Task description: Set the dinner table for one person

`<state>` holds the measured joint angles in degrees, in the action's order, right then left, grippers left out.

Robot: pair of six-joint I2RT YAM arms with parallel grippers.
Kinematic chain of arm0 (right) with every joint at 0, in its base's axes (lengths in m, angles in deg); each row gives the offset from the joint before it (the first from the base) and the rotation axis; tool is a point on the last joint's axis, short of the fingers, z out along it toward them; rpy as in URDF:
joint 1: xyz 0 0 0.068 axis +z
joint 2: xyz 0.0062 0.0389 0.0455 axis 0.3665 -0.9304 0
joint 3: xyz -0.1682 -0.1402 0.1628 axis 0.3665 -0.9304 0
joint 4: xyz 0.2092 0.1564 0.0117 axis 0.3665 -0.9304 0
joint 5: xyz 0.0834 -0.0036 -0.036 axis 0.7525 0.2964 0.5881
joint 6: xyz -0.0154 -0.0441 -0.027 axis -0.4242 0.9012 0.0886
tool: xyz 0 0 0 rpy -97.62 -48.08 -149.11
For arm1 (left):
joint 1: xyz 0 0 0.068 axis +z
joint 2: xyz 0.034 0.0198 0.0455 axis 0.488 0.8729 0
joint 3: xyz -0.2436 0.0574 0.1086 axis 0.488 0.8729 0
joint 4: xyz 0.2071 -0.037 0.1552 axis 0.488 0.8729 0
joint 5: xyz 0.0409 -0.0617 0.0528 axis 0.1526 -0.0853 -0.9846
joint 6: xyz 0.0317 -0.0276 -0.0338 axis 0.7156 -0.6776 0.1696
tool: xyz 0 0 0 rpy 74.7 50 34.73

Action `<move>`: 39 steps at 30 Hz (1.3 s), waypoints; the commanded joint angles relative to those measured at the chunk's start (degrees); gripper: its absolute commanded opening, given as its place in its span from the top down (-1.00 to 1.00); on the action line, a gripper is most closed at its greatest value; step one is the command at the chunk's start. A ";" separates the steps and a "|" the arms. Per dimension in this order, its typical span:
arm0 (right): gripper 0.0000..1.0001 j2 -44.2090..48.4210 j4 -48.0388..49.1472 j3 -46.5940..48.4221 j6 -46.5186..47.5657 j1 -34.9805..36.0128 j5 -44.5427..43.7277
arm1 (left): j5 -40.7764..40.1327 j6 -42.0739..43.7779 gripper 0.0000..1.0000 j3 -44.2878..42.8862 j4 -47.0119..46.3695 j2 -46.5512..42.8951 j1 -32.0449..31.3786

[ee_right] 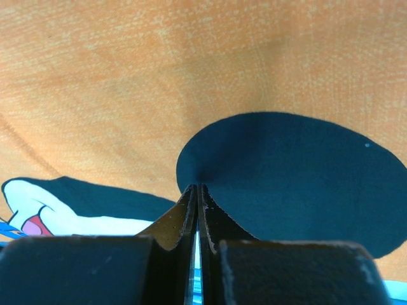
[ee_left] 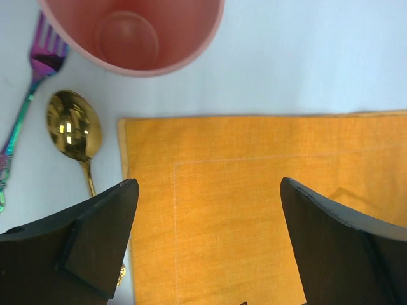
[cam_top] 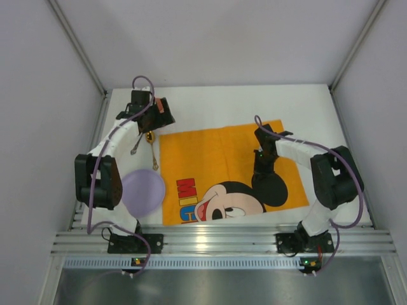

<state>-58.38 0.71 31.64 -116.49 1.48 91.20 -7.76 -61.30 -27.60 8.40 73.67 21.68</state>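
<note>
The dinner table (cam_top: 254,101) is a white top with an orange Mickey Mouse placemat (cam_top: 222,152) in its middle. Off the mat's far left corner stand a pink cup (ee_left: 127,32), an iridescent fork (ee_left: 25,108) and a gold spoon (ee_left: 73,130). My left gripper (cam_top: 154,119) hovers open over that corner (ee_left: 208,184), with nothing between its fingers. A lilac plate (cam_top: 143,192) lies on the table left of the mat. My right gripper (cam_top: 260,173) is shut and empty, its tips (ee_right: 197,189) down on the mat at the edge of Mickey's black ear (ee_right: 286,178).
Aluminium rails (cam_top: 222,240) run along the near edge, where both arm bases are bolted. Grey walls close in the table at the left, right and back. The fork (cam_top: 136,145) and spoon (cam_top: 152,151) lie close together between the left arm and the mat.
</note>
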 commanded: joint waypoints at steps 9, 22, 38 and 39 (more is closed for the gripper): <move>1.00 -5.15 16.49 11.42 -3.36 1.09 17.89 | -3.80 -1.06 -0.98 -3.01 6.36 -6.98 -1.25; 1.00 -28.79 18.53 36.21 -9.87 14.11 21.96 | -8.28 -4.40 -0.97 -2.92 16.38 -17.34 -7.06; 1.00 -42.16 7.55 52.82 -2.49 9.72 13.96 | -14.26 -4.05 -0.98 -0.63 25.18 -27.29 -7.32; 1.00 -42.51 7.11 53.62 -2.23 9.45 14.05 | -14.43 -4.05 -0.97 -0.72 25.35 -27.20 -7.32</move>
<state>-98.46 10.50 81.69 -121.19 12.83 109.38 -20.70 -65.15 -28.72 31.76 47.55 14.53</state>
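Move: Ahead and left of the right hand, whose shut fingertips are on the cloth by the black ear, lies the cloth's plain left part, about 10 cm forward and 25 cm left. From that hand the ear is 5 cm right and 8 cm back, the lettering 27 cm left and 13 cm back. That plain part is about 13 cm back, 11 cm right and 12 cm below the left hand, which has the cup 9 cm ahead and 5 cm left. Lifting off the cloth, the right hand swings left and forward in a low arc, some 24 cm leftward, its fingers staying shut and their tips tilting out to the left. It comes down on the plain left part and pushes the cloth forward about 5 cm under its fingertips. The left hand, still wide open, backs away from the cup, back and up by roughly 12 cm each. ##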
